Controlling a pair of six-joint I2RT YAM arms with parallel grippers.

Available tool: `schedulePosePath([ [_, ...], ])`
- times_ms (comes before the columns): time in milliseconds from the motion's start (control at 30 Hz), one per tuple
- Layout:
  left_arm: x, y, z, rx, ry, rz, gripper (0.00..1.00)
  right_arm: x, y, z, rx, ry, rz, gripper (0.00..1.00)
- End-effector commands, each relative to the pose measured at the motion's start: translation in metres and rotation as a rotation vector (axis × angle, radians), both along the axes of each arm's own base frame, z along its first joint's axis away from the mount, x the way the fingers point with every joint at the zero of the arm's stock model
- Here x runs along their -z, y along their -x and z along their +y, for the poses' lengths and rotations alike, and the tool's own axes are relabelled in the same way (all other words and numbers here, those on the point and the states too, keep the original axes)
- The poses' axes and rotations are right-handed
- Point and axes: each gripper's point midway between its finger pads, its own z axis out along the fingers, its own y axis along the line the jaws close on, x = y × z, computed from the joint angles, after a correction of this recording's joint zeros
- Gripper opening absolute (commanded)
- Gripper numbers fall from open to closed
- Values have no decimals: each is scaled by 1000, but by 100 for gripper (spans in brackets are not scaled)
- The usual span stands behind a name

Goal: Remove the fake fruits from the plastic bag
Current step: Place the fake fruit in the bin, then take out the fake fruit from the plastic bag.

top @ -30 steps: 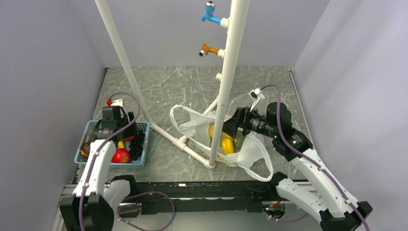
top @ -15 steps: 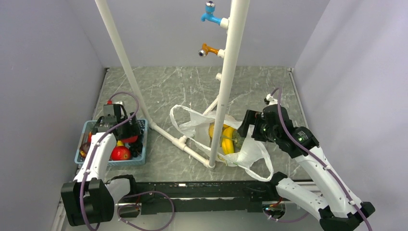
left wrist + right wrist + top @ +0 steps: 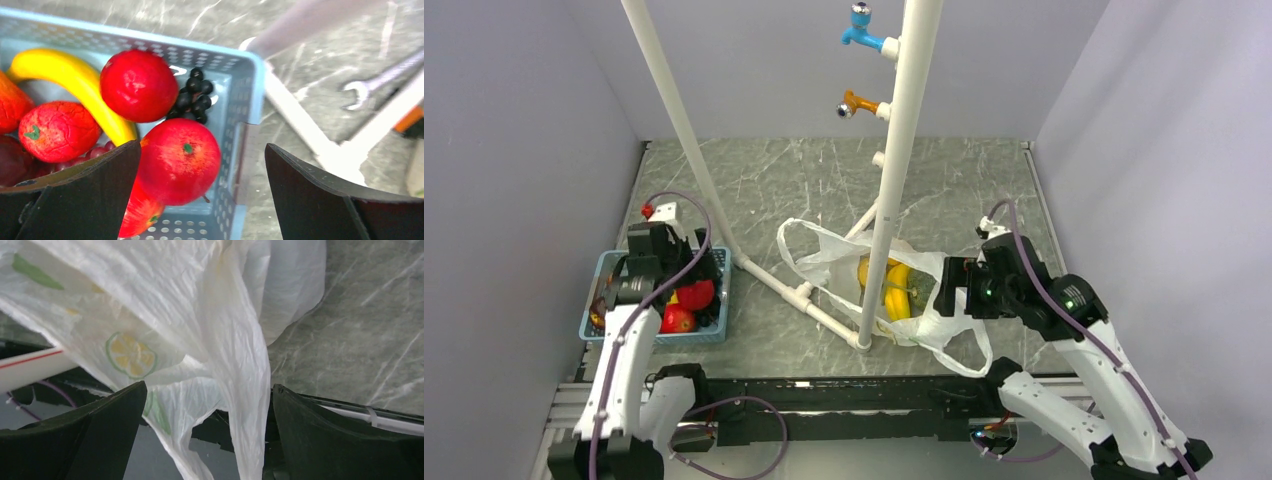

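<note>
The plastic bag (image 3: pixel 929 310) lies crumpled round the foot of a white pole, and yellow bananas (image 3: pixel 891 290) show in its mouth. My right gripper (image 3: pixel 950 287) is open at the bag's right side. In the right wrist view the bag (image 3: pixel 200 330) hangs in front of that gripper (image 3: pixel 207 435), with a handle strip loose between the wide jaws. My left gripper (image 3: pixel 652 290) hovers open over the blue basket (image 3: pixel 592 328). A red apple (image 3: pixel 179 160) lies in the basket under the left gripper (image 3: pixel 202 195), free of both fingers, beside another apple (image 3: pixel 138 85), a banana (image 3: pixel 75 82) and dark grapes (image 3: pixel 194 97).
A white pipe frame (image 3: pixel 894 150) stands mid-table with a slanted pipe (image 3: pixel 674 110) and floor pipes (image 3: pixel 799 295). Blue (image 3: pixel 864 35) and orange (image 3: pixel 856 103) taps stick out of the upright. A wrench (image 3: pixel 360 90) lies right of the basket. Grey walls close in on three sides.
My left gripper has opened and a red apple now lies in the basket. My right gripper has drawn back from the bag's mouth toward the right and the near edge.
</note>
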Motion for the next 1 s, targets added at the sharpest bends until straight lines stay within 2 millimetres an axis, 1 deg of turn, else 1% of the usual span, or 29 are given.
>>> schedulePosePath([
  [0,-60,-4,-33,167,58,-273,99,-3,11,9,-96,-57,-17,99],
  [100,-91,12,-66,289,182,-424,99,3,8,7,-71,-47,-21,99],
  [167,-110,28,-91,373,300,-509,98,5,-1,-1,-20,-18,-64,99],
  [200,-121,36,-101,406,359,-546,98,3,-5,-4,3,-8,-88,99],
  [267,-137,53,-122,479,485,-590,96,0,-11,-5,22,-15,-121,99],
  [300,-141,62,-131,517,551,-591,95,-1,-13,-4,26,-18,-128,99],
  [333,-151,72,-142,573,613,-623,93,0,-15,-4,30,-16,-128,98],
  [367,-157,78,-147,593,663,-637,91,2,-16,-4,32,-10,-123,97],
  [433,-165,88,-156,634,741,-663,90,6,-19,-3,32,-8,-126,93],
  [500,-167,94,-167,666,792,-641,88,9,-21,1,24,-17,-124,91],
  [567,-165,95,-178,694,784,-603,85,10,-22,7,1,-36,-118,86],
  [633,-160,95,-195,726,761,-555,84,15,-22,8,-1,-30,-99,83],
  [700,-165,98,-218,789,740,-536,82,20,-22,7,6,-12,-78,81],
  [733,-168,99,-230,814,724,-531,82,21,-23,6,13,-7,-74,81],
  [833,-177,99,-261,859,651,-547,80,20,-23,0,45,19,-68,76],
  [900,-184,100,-279,895,634,-565,78,20,-22,-4,61,30,-68,74],
  [933,-188,101,-288,921,635,-571,76,21,-21,-4,63,26,-71,72],
  [967,-189,99,-294,928,629,-576,72,20,-22,-3,63,17,-78,69],
])
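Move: The left hand is over the bin's right side, the red pomegranate about 6 cm below it; the bananas in the bag lie some 43 cm to its right, 2 cm back and 10 cm lower, with the pumpkin 5 cm farther right and the upright pipe's foot 36 cm right, 14 cm back. The bag's right rim is about 5 cm below the open right hand, 1 cm ahead and 1 cm right; the bananas are 9 cm left of that hand, 6 cm ahead. The left hand climbs about 15 cm out of the bin first, then swings some 28 cm right and 12 cm back towards the bananas in the open bag, turning clockwise by about 55 degrees until its fingers point right and nearly level, and narrowing them by about a quarter. Meanwhile the right hand shifts slightly back and forward again and sinks about 3 cm at the bag's right rim, its fingers closing by about a quarter with the plastic between them but not yet pinched. ##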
